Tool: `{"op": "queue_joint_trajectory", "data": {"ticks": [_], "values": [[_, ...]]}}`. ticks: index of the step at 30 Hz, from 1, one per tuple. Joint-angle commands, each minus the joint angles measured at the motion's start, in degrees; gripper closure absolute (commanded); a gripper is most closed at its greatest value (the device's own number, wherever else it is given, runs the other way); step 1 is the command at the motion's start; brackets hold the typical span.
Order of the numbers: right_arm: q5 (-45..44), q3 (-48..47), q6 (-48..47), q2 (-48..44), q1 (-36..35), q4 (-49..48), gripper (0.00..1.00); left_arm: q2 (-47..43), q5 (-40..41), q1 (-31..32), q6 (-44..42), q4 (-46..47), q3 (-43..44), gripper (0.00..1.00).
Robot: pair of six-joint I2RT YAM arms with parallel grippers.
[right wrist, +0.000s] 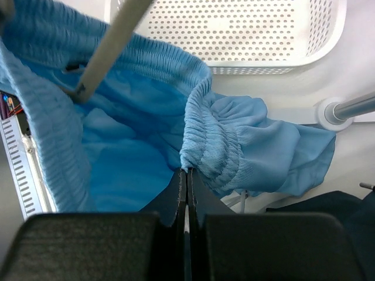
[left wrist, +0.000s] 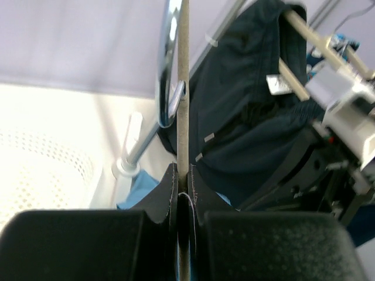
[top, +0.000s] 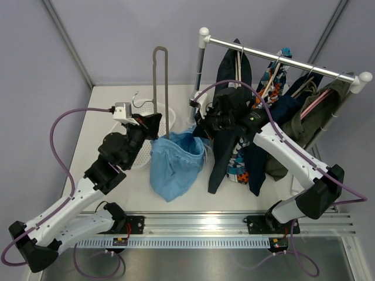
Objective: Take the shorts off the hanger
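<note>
The light blue shorts (top: pixel 174 165) hang from a grey hanger (top: pixel 158 82) held upright above the table. My left gripper (top: pixel 152 125) is shut on the hanger's stem (left wrist: pixel 183 99), and its jaws (left wrist: pixel 183 175) clamp the thin grey rod. My right gripper (top: pixel 202 126) is shut on the elastic waistband of the light blue shorts (right wrist: pixel 205 140), at its right side (right wrist: pixel 186 171). A grey hanger arm (right wrist: pixel 111 50) still passes inside the waistband. The dark navy shorts (top: pixel 229 79) hang on the clothes rail behind my right gripper and also show in the left wrist view (left wrist: pixel 246 111).
A white perforated basket (top: pixel 144 153) stands at the left behind the shorts; it also shows in the right wrist view (right wrist: pixel 246 29). A white clothes rail (top: pixel 281 57) on a steel post (top: pixel 199 76) carries several other garments at the right. The post's foot (right wrist: pixel 335 111) is close to the shorts.
</note>
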State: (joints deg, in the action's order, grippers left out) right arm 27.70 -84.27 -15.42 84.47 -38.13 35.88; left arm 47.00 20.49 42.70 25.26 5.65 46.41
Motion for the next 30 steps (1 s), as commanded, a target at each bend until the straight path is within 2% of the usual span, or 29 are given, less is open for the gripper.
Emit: {"op": "queue_joint_trajectory", "data": {"ticks": [1, 7, 18, 30], "values": [[1.82, 0.24, -1.19, -1.76, -0.54, -0.64, 1.0, -0.95, 5.69, 0.19, -4.25, 3.67, 4.48, 1.0], [0.6, 2.62, -3.04, -1.06, -8.97, 1.04, 1.0, 2.12, 7.37, 0.11, -2.85, 7.08, 2.37, 1.0], [0.16, 1.83, -2.07, 0.62, -12.14, 1.56, 1.0, 9.94, 10.36, 0.02, -7.06, 11.31, 4.47, 1.0], [-0.72, -4.24, -5.5, 4.39, -18.03, 3.85, 1.0, 15.93, 3.24, -0.95, -6.62, 14.3, 6.49, 1.0]]}}
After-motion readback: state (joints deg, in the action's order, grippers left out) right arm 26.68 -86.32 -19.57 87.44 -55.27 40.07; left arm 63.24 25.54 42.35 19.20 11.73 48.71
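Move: My left hand already holds the hanger near its hook. The shorts' open waistband, which the hanger's lower end enters, lies about 8 cm to its right, 4 cm back and 11 cm below. The white basket is some 12 cm ahead, 9 cm left, on the table 32 cm down. My right hand already pinches the waistband's rim: the opening's middle is roughly 8 cm left, 4 cm back and slightly below; the hanging dark shorts are about 11 cm right, 7 cm ahead. Keeping my right fingers pinched on the waistband, I pull it back about 10 cm and some 6 cm left, dipping then rising a little, while that hand turns counter-clockwise some 20 degrees. My left hand keeps the hanger, lifts briefly, then carries it forward and down, its left side rolling up slightly, so the waistband and the hanger are drawn apart. ##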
